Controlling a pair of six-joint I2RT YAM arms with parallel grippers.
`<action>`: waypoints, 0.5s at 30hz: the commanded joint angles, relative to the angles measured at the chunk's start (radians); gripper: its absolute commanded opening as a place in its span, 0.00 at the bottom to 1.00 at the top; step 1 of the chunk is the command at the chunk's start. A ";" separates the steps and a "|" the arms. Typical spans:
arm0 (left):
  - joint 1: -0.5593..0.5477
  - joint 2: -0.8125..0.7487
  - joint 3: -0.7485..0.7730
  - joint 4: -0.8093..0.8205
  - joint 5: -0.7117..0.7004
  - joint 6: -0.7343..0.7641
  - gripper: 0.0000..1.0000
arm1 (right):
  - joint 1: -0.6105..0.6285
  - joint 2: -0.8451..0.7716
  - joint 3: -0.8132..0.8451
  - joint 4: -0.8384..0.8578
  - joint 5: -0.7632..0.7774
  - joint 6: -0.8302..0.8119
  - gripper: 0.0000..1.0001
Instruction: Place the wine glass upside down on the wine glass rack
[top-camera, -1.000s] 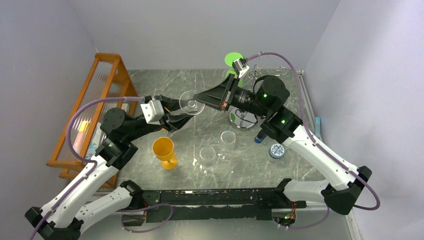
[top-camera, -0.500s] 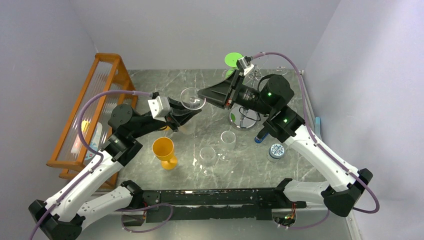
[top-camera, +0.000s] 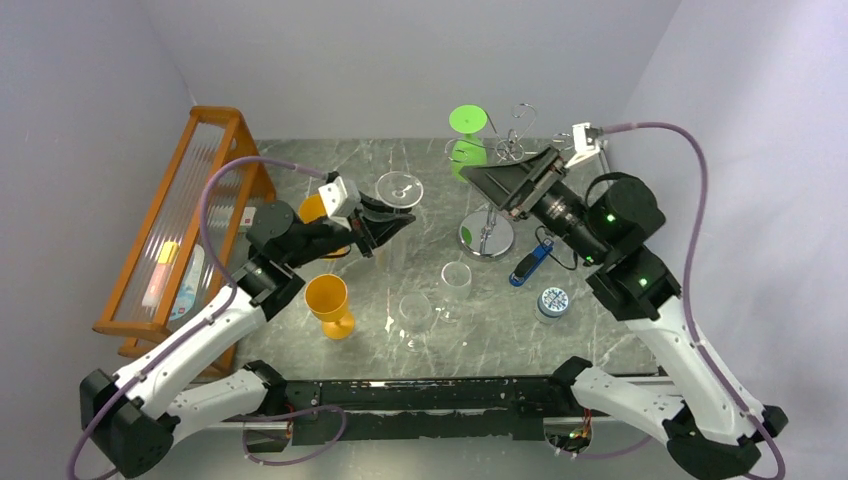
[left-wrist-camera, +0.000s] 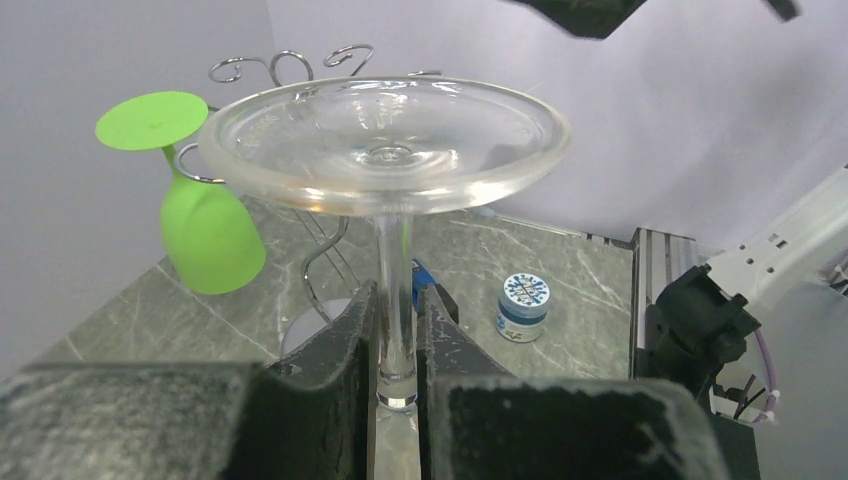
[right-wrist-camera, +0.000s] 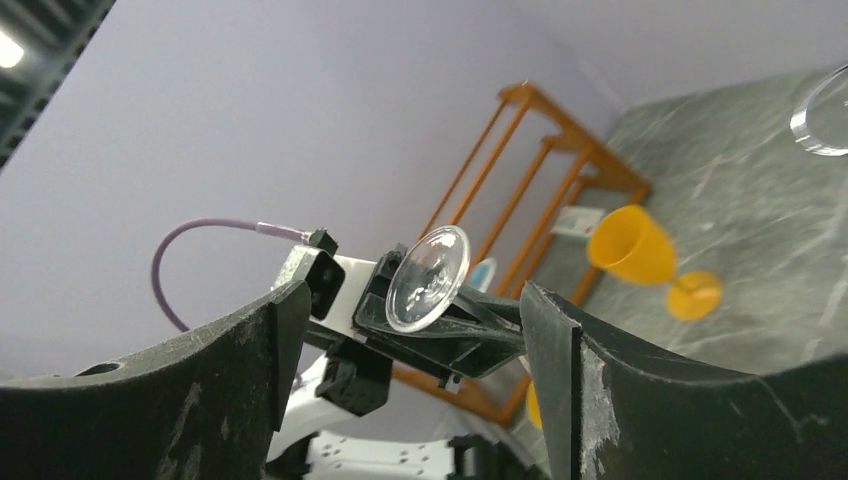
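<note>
A clear wine glass (top-camera: 399, 188) hangs upside down over the table's middle, its round foot (left-wrist-camera: 385, 145) uppermost. My left gripper (top-camera: 397, 226) is shut on its thin stem (left-wrist-camera: 397, 290), which runs straight up between the two black fingers (left-wrist-camera: 345, 345); the bowl below them is hidden. The chrome wine glass rack (top-camera: 487, 237) stands to the right of it, its curled arms (left-wrist-camera: 290, 65) carrying a green glass (left-wrist-camera: 205, 215) upside down. My right gripper (top-camera: 478, 180) stands open beside the rack's top, apart from the glass, with nothing between its fingers (right-wrist-camera: 600, 380).
An orange goblet (top-camera: 328, 303) and two clear glasses (top-camera: 456, 277) (top-camera: 415, 315) stand on the marble table in front. A blue tool (top-camera: 530, 265) and a small blue-lidded jar (top-camera: 552, 300) lie right of the rack's base. The orange wooden rack (top-camera: 190, 220) lines the left wall.
My right gripper has let go of the glass's foot, opened wide and drawn back to the right. The left gripper closed on the stem and carried the glass slightly right and back.
</note>
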 joint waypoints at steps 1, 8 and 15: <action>0.000 0.088 -0.007 0.191 0.020 -0.035 0.05 | -0.006 -0.070 0.024 -0.115 0.183 -0.179 0.80; 0.001 0.307 0.082 0.392 0.070 -0.080 0.05 | -0.006 -0.120 0.008 -0.124 0.257 -0.245 0.81; -0.006 0.548 0.219 0.525 0.148 -0.150 0.05 | -0.005 -0.140 -0.001 -0.132 0.287 -0.252 0.81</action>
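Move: The left hand already holds the clear wine glass upside down by its stem. The rack's free left hook lies about 16 cm ahead, 10 cm to the right and 5 cm below that hand; the front hook is some 9 cm ahead and 17 cm right, about as low. The hanging green glass stands roughly 21 cm ahead, 12 cm right and 8 cm lower. From the right hand, the left hook is around 16 cm ahead, 4 cm left and 15 cm below. Diagonally forward and right, about 7 cm each way, the left hand speeds the inverted glass towards the rack's near-left side. It sinks some 4–5 cm and then levels off, fingers still pinching the stem, the wrist barely turning. The empty right hand, already open, clears off to the right by roughly 6 cm, swinging clockwise. ##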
